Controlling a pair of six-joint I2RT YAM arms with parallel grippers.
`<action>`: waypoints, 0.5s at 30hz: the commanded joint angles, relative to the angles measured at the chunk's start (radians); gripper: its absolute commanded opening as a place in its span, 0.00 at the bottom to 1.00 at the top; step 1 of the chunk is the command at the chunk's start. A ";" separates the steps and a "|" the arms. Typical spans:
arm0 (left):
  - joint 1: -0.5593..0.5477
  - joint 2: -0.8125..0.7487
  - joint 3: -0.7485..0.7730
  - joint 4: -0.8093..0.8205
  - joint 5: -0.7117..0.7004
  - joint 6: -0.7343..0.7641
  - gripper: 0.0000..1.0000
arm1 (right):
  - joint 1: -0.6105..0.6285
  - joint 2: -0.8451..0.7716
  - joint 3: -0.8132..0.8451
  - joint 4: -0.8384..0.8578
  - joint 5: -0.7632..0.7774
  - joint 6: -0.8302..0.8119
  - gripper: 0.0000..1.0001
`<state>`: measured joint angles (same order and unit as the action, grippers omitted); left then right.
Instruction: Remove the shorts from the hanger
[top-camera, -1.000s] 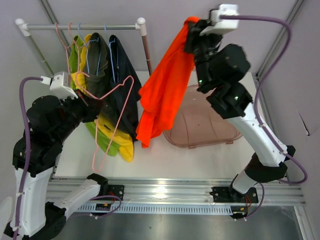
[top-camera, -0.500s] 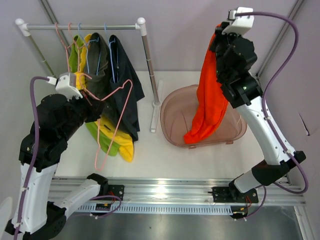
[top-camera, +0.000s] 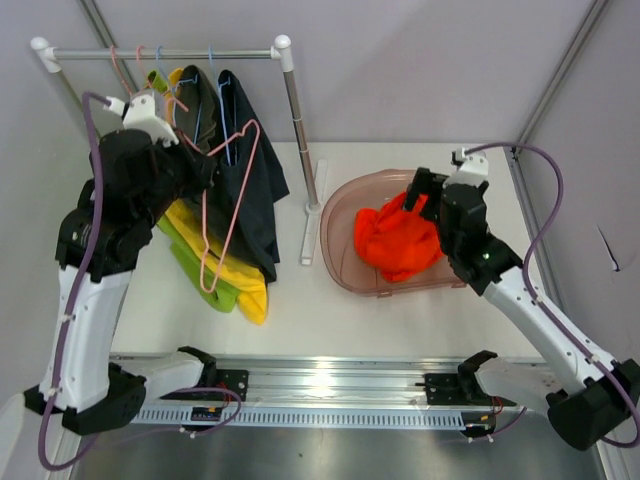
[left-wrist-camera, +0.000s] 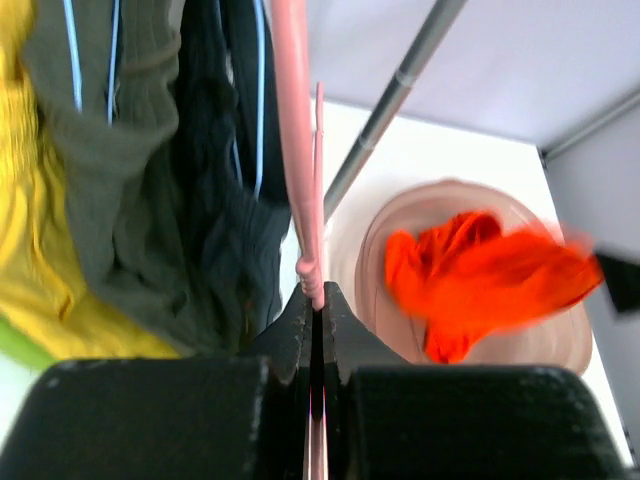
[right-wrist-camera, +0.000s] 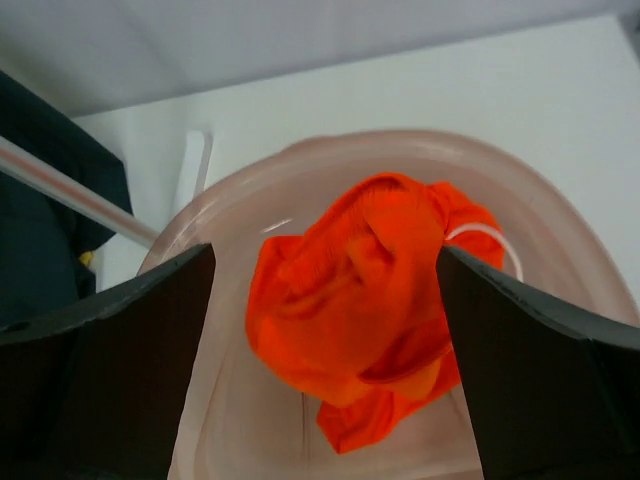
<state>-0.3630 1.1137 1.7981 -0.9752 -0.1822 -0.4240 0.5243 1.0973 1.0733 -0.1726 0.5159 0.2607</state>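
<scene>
The orange shorts (top-camera: 395, 240) (right-wrist-camera: 370, 270) lie crumpled in the pink basin (top-camera: 340, 255) (right-wrist-camera: 225, 400). My right gripper (top-camera: 420, 198) (right-wrist-camera: 325, 340) is open well above them, holding nothing. My left gripper (top-camera: 200, 160) (left-wrist-camera: 315, 300) is shut on the empty pink hanger (top-camera: 228, 200) (left-wrist-camera: 298, 150), held up beside the rack. On the rail hang the black shorts (top-camera: 252, 175) (left-wrist-camera: 230, 200), the olive-grey shorts (top-camera: 197, 100) (left-wrist-camera: 120, 150), the yellow shorts (top-camera: 220, 255) (left-wrist-camera: 40, 250) and the lime green shorts (top-camera: 195, 270).
The rack's rail (top-camera: 160, 53) runs across the back left, and its right post (top-camera: 297, 130) (left-wrist-camera: 400, 90) stands between the hanging clothes and the basin. Blue and pink hangers (top-camera: 222, 95) carry the hung shorts. A grey wall lies behind.
My right arm came down over the basin and its jaws opened, dropping the orange shorts into it. My left arm moved the pink hanger back toward the rail.
</scene>
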 joint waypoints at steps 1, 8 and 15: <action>0.007 0.081 0.150 0.032 -0.037 0.059 0.00 | 0.008 -0.091 -0.096 -0.068 -0.036 0.187 0.99; 0.007 0.322 0.388 0.053 -0.054 0.116 0.00 | 0.048 -0.298 -0.256 -0.180 -0.051 0.252 0.99; 0.006 0.540 0.518 0.211 -0.007 0.191 0.00 | 0.075 -0.435 -0.271 -0.278 -0.080 0.273 0.99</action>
<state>-0.3618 1.6005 2.2406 -0.8639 -0.2085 -0.2928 0.5861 0.6991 0.8005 -0.4049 0.4530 0.4995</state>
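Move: The right stretch of the rack's rod, where the held pink hanger is headed, is about 20 cm ahead of the left gripper, 5 cm to its right and some 3 cm above. The black shorts hang roughly 17 cm ahead, 6 cm right and 15 cm below; the post's top is about 20 cm ahead and 13 cm right. The orange shorts are some 20 cm below the right gripper, 2 cm ahead and 3 cm left, over the bin. Carry the pink hanger, still pinched in the closed left gripper, about 13 cm forward to the rod, rising some 4 cm early on and veering a little right towards its post end. Meanwhile draw the wide-open right gripper back about 9 cm from over the orange shorts, sinking roughly 7 cm before easing slightly up, and roll it some 10 degrees. ##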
